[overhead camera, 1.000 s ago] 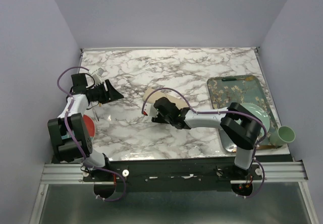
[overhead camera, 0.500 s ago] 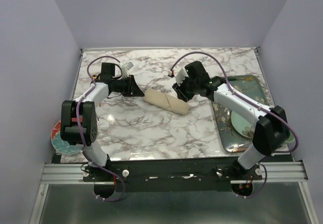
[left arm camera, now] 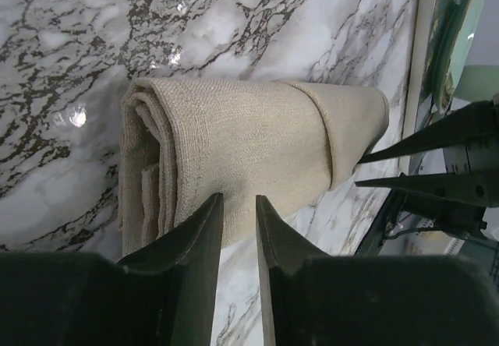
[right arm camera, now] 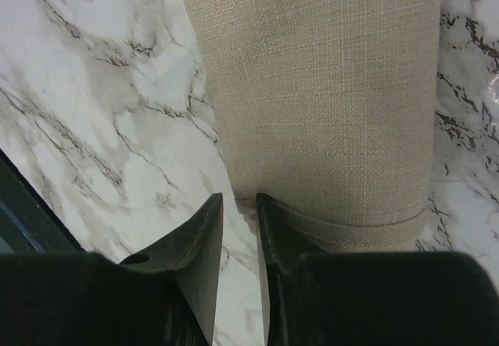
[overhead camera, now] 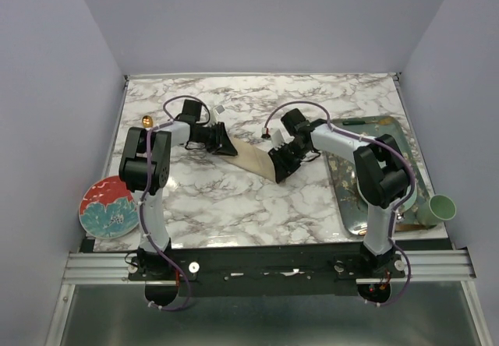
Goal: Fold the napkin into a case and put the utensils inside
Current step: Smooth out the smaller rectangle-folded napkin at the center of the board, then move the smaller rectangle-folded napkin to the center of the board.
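Observation:
The beige napkin (overhead camera: 253, 159) lies on the marble as a narrow folded case, slanting from upper left to lower right. My left gripper (overhead camera: 224, 140) is at its upper-left end. In the left wrist view its jaws (left arm camera: 238, 203) stand narrow over the napkin's (left arm camera: 249, 143) long edge, with cloth in the gap. My right gripper (overhead camera: 281, 165) is at the lower-right end. There its jaws (right arm camera: 238, 202) are pinched in on the hemmed corner of the napkin (right arm camera: 327, 89). A small round gold piece, apparently of the utensils (overhead camera: 146, 118), shows by the left table edge.
A red and blue plate (overhead camera: 111, 207) sits at the front left. A floral tray (overhead camera: 366, 134) on the right carries a green plate (overhead camera: 395, 176), and a green cup (overhead camera: 441, 207) stands beside it. The right gripper's fingers (left arm camera: 437, 167) show past the napkin's far end.
Both arms swung in to the two ends of the folded napkin, and the left one dropped low. Both pairs of jaws narrowed from wide apart to a slim gap. The napkin stayed about where it was.

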Available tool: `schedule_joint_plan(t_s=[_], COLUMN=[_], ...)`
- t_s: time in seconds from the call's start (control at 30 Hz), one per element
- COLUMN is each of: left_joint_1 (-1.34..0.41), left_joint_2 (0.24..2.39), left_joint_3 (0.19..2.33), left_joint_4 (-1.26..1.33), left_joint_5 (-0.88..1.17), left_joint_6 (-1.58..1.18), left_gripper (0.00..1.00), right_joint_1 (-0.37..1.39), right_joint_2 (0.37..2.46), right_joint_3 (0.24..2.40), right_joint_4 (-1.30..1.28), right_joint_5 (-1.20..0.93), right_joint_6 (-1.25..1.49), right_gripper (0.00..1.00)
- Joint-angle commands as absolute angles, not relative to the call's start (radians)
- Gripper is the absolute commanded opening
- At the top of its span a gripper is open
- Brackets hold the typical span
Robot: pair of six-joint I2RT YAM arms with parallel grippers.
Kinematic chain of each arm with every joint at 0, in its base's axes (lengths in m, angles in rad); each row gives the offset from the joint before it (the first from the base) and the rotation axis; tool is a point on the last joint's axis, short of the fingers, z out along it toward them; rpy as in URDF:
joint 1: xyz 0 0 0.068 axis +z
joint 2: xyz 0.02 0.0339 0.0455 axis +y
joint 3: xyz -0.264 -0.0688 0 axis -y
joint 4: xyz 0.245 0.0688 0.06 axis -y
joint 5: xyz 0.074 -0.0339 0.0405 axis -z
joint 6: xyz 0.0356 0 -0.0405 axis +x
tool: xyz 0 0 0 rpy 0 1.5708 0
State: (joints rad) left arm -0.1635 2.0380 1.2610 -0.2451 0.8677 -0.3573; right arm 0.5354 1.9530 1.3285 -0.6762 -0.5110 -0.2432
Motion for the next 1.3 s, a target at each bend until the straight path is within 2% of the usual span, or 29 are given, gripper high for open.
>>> schedule_joint_plan(t_s=[0.0, 0.07, 0.17, 0.2, 0.27, 0.3, 0.4, 0.6, 0.73, 0.93, 1.27], left_joint_1=[-0.163, -0.161, -0.146, -0.138, -0.123, -0.112, -0.103, -0.094, -0.094, -0.104, -0.164], left_joint_2=[2.083, 2.068, 1.981, 1.927, 1.878, 1.838, 1.787, 1.781, 1.812, 1.861, 2.038], left_joint_3=[1.354, 1.373, 1.376, 1.373, 1.359, 1.358, 1.345, 1.307, 1.304, 1.328, 1.515], left_joint_4=[-0.385, -0.420, -0.469, -0.498, -0.524, -0.569, -0.644, -0.704, -0.721, -0.735, -0.710], left_joint_5=[0.819, 0.818, 0.827, 0.822, 0.813, 0.799, 0.714, 0.629, 0.615, 0.586, 0.647], left_joint_6=[-0.276, -0.200, -0.076, -0.055, -0.014, -0.005, 0.038, 0.052, 0.057, 0.083, 0.046], left_gripper=[0.38, 0.41, 0.47, 0.50, 0.51, 0.53, 0.54, 0.58, 0.59, 0.60, 0.59], right_joint_1=[0.537, 0.535, 0.506, 0.493, 0.463, 0.459, 0.454, 0.451, 0.451, 0.460, 0.650], right_joint_2=[1.985, 1.962, 1.890, 1.861, 1.853, 1.858, 1.896, 2.063, 2.115, 2.112, 2.037], right_joint_3=[1.357, 1.385, 1.457, 1.474, 1.534, 1.554, 1.589, 1.707, 1.732, 1.629, 1.410], right_joint_4=[-0.735, -0.770, -0.850, -0.870, -0.890, -0.906, -0.891, -0.916, -0.969, -0.968, -0.858], right_joint_5=[-0.613, -0.641, -0.692, -0.699, -0.672, -0.613, -0.507, -0.501, -0.581, -0.684, -0.827], right_joint_6=[-0.213, -0.230, -0.242, -0.236, -0.250, -0.268, -0.321, -0.391, -0.465, -0.494, -0.390], right_gripper=[0.33, 0.35, 0.47, 0.54, 0.60, 0.67, 0.78, 0.93, 0.94, 0.94, 0.91])
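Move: The folded napkin lies slanted between my hands, roughly at fingertip height. Its middle is about 7 cm to the right of my left hand and 1 cm back; from my right hand it is some 8 cm ahead and 8 cm left. My right fingertips are at its near right corner, with the floral tray's middle about 35 cm to their right and 2 cm ahead. The gold spoon lies some 30 cm left of my left hand, 5 cm ahead. I lift my right hand about 9 cm up and forward off the napkin's near corner, opening its fingers wide, then lower beyond the far edge and sweep back roughly 10 cm towards myself, veering left at the end, the far finger coming against that edge. Meanwhile my left hand opens partway, rises clear and leftward, and sinks again about 6 cm farther left, rolling its left side up some 20 degrees. ##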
